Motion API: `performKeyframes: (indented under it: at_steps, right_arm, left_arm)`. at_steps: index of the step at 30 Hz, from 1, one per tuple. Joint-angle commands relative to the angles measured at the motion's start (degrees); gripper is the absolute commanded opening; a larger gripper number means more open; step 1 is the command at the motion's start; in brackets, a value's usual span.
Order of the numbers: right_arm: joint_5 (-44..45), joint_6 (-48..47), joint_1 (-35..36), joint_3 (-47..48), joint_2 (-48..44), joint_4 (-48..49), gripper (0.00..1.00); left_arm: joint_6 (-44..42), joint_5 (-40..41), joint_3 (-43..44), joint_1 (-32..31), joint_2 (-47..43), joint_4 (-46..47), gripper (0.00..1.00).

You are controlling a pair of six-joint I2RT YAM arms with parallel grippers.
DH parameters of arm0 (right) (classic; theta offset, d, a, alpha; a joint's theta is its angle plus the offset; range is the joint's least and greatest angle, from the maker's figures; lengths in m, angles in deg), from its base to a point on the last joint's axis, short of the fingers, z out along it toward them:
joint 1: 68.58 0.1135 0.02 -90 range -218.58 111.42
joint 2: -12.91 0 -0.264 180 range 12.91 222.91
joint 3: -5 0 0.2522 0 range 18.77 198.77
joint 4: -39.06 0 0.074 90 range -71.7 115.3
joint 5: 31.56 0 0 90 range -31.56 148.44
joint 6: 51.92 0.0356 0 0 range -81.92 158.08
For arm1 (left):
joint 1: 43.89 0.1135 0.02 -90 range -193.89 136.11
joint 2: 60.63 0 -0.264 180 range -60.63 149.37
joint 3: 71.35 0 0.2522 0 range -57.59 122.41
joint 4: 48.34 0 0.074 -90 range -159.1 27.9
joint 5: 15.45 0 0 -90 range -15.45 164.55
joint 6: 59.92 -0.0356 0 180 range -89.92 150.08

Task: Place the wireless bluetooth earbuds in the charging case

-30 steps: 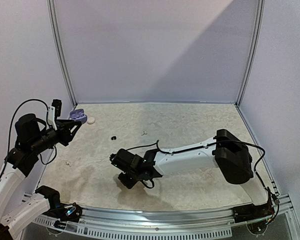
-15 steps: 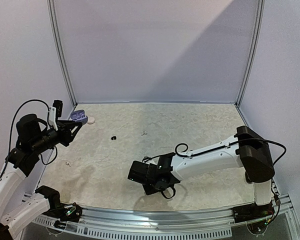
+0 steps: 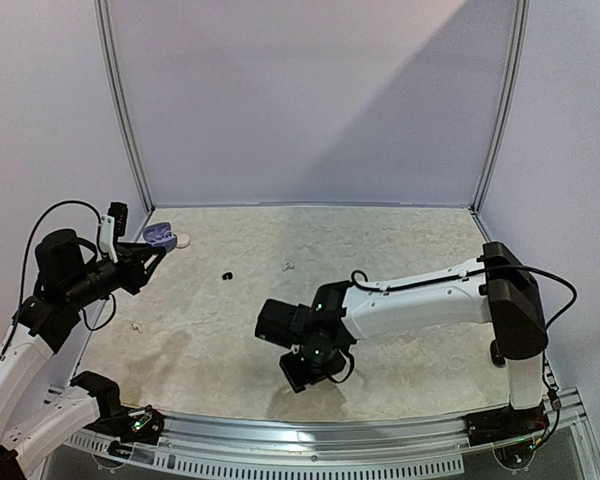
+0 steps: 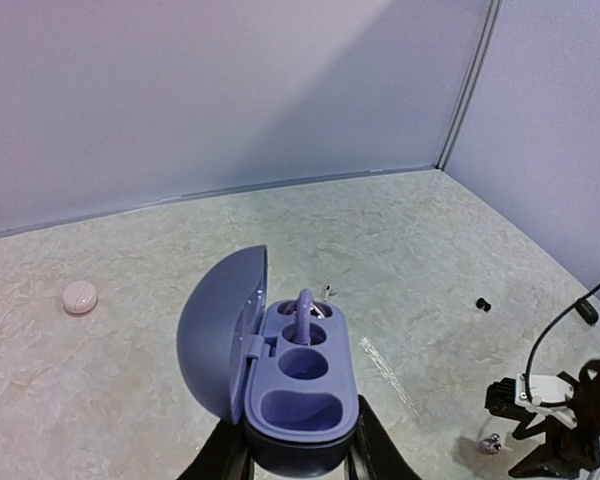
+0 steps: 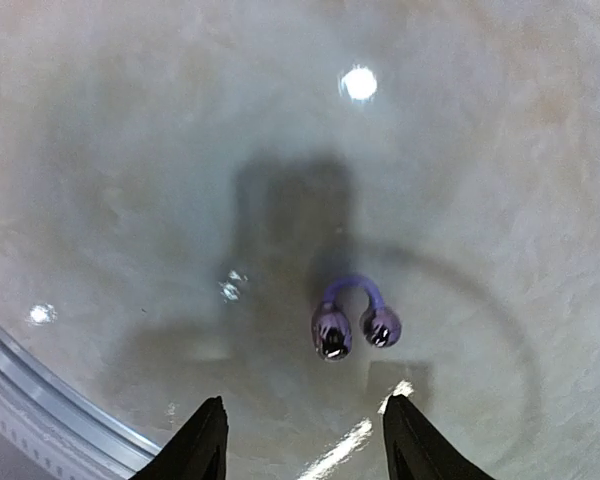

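Note:
My left gripper (image 4: pixel 298 462) is shut on a purple charging case (image 4: pixel 298 385), held above the table's far left (image 3: pixel 158 233). Its lid (image 4: pixel 220 325) stands open to the left. One purple clip-shaped earbud (image 4: pixel 305 312) stands in the case's far sockets; the two nearer sockets are empty. A second purple clip earbud (image 5: pixel 352 318) lies on the table, its two shiny ends facing my right gripper (image 5: pixel 305 445). That gripper is open and hangs just above and short of the earbud, apart from it. In the top view the right gripper (image 3: pixel 305 372) points down near the table's front.
A round white puck (image 3: pixel 183 240) lies at the far left. A small black piece (image 3: pixel 227 274) and a small white piece (image 3: pixel 289 266) lie mid-table, another white bit (image 3: pixel 136 325) at the left. The metal front rail (image 5: pixel 40 400) runs close to the right gripper.
The right arm has swung to the right and towards the front edge, its wrist has tipped down and its jaws have spread wider. The left arm with the case has barely moved.

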Motion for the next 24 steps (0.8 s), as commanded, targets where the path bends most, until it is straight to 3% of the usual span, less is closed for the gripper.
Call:
performKeyframes:
  at_steps: [1, 6, 10, 16, 24]
  right_arm:
    - [-6.73, -17.61, -4.81, 6.79, -2.76, -3.92, 0.51]
    - [-8.0, -34.0, -6.01, 12.81, 2.25, -7.7, 0.42]
    - [-8.18, -43.18, -6.78, 11.8, 3.44, -4.88, 0.39]
    - [-9.71, -52.39, -9.06, 11.51, 4.96, -1.86, 0.33]
    - [-12.01, -57.14, -10.31, 8.54, 5.6, 1.46, 0.27]
  left_arm:
    - [-0.58, -0.15, 0.76, 0.52, 0.49, -0.04, 0.0]
    - [-1.59, 0.17, 1.78, 0.46, 0.51, -1.85, 0.0]
    - [-2.22, -0.14, 2.04, 0.48, 0.59, -2.47, 0.0]
    - [-1.38, -3.94, 1.1, 0.49, 0.51, 0.16, 0.0]
    - [-0.6, -5.13, 0.25, 0.46, 1.09, 1.25, 0.0]
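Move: Just under the right hand lies the silvery purple earbud pair, about 2 cm ahead, level sideways and some 2 cm below the half-open fingertips. A black earbud pair lies roughly 18 cm ahead of this hand and 18 cm to its right; another dark pair is about 28 cm ahead and 19 cm to its left. From the left hand, holding the open case, the silvery pair is about 10 cm back, 26 cm right and 25 cm down. Rising off the silvery earbuds by about 6 cm while swinging forward and a little left over them, the right hand then sinks back some 4 cm, ending about 6 cm farther forward and past the pair. Meanwhile its downward-pointing fingers turn some 45 degrees counter-clockwise and draw together to roughly half their gap, on nothing. ##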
